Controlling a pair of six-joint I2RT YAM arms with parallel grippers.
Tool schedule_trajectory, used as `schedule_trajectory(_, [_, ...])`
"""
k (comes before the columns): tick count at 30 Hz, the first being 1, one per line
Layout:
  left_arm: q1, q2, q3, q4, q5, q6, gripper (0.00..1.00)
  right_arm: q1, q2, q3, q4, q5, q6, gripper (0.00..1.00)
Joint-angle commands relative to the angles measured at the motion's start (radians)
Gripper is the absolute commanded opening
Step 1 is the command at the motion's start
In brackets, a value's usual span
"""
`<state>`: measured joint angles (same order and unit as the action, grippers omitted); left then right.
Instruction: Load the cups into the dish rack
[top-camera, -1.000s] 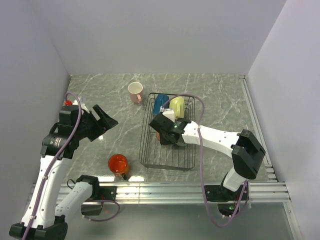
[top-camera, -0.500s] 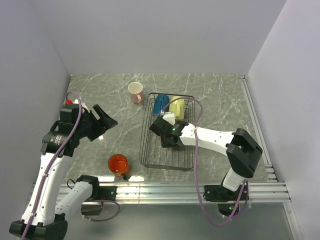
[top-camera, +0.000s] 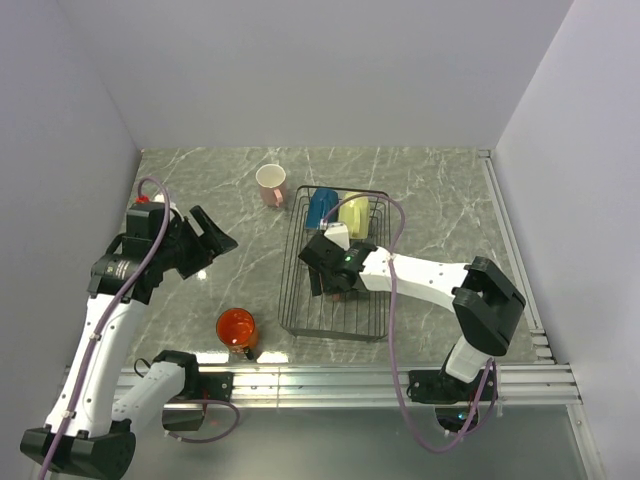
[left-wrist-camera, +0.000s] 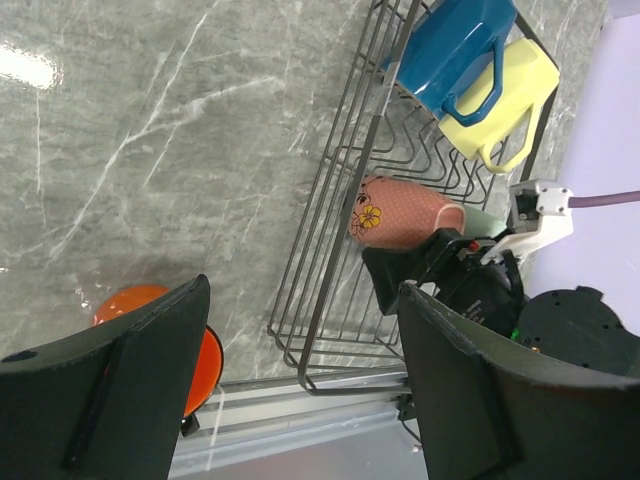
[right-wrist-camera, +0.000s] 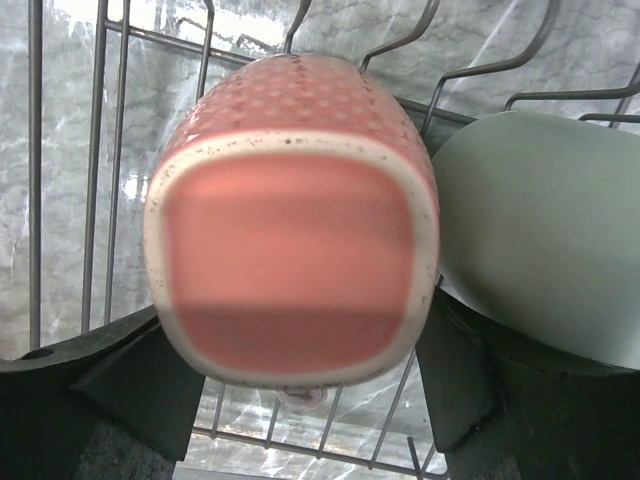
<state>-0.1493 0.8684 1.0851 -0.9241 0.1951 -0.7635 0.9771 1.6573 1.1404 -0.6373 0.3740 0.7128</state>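
Note:
The black wire dish rack (top-camera: 335, 336) holds a blue mug (top-camera: 322, 206) and a pale yellow mug (top-camera: 353, 211) at its far end. My right gripper (top-camera: 322, 282) is inside the rack, shut on a pink mug (right-wrist-camera: 290, 220), which lies on its side just above the wires. A mint green mug (right-wrist-camera: 540, 230) sits right beside it. The pink mug (left-wrist-camera: 405, 212) also shows in the left wrist view. A second pink mug (top-camera: 270, 183) stands on the table left of the rack's far end. An orange mug (top-camera: 236, 327) stands near the front edge. My left gripper (top-camera: 207, 240) is open and empty, up in the air left of the rack.
The marble table is walled on three sides. An aluminium rail (top-camera: 330, 378) runs along the near edge. The purple cable (top-camera: 396, 215) of the right arm loops over the rack. The rack wires (right-wrist-camera: 35, 150) and upright prongs surround the held mug.
My right gripper has shifted a little toward the near left inside the rack with the pink mug. My left arm has drifted slightly up and back, still open.

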Motion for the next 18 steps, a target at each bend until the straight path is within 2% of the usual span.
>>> schedule_trajectory(1, [0.004,0.006,0.042,0.044,0.006,0.033,0.81,-0.003,-0.056,0.065,-0.042,0.054,0.005,0.82])
schedule_trajectory(6, [0.004,0.037,0.050,0.067,-0.011,0.050,0.81,-0.003,-0.117,0.145,-0.111,0.062,-0.006,0.83])
schedule_trajectory(12, [0.004,0.136,0.084,0.145,-0.017,0.044,0.80,-0.002,-0.195,0.332,-0.281,0.117,-0.030,0.83])
schedule_trajectory(15, [0.004,0.224,0.127,0.169,-0.045,0.049,0.80,0.000,-0.263,0.386,-0.354,0.157,-0.027,0.83])
schedule_trajectory(18, [0.004,0.386,0.220,0.182,-0.069,0.067,0.80,0.000,-0.371,0.386,-0.410,0.181,-0.019,0.84])
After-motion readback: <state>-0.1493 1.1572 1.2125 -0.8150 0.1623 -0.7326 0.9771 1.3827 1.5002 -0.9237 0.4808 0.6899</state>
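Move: The right gripper's open fingers stand either side of the rose cup, its middle about 3 cm ahead and 1 cm below; the green cup is 9 cm to the right and 3 cm ahead, the yellow cup 22 cm ahead and 7 cm right. From the left gripper, the last pink cup upright on the table is some 35 cm ahead, 6 cm right and 20 cm below; the orange cup is 9 cm back and 1 cm right, just as low. Lift the right gripper almost straight up out of the dish rack, about 20 cm and quickening, away from the rose cup with the fingers still wide open, letting them tilt some 20 degrees outward and forward as it climbs. Meanwhile send the open left gripper forward about 7 cm, nearly level, towards the pink cup still on the table. ##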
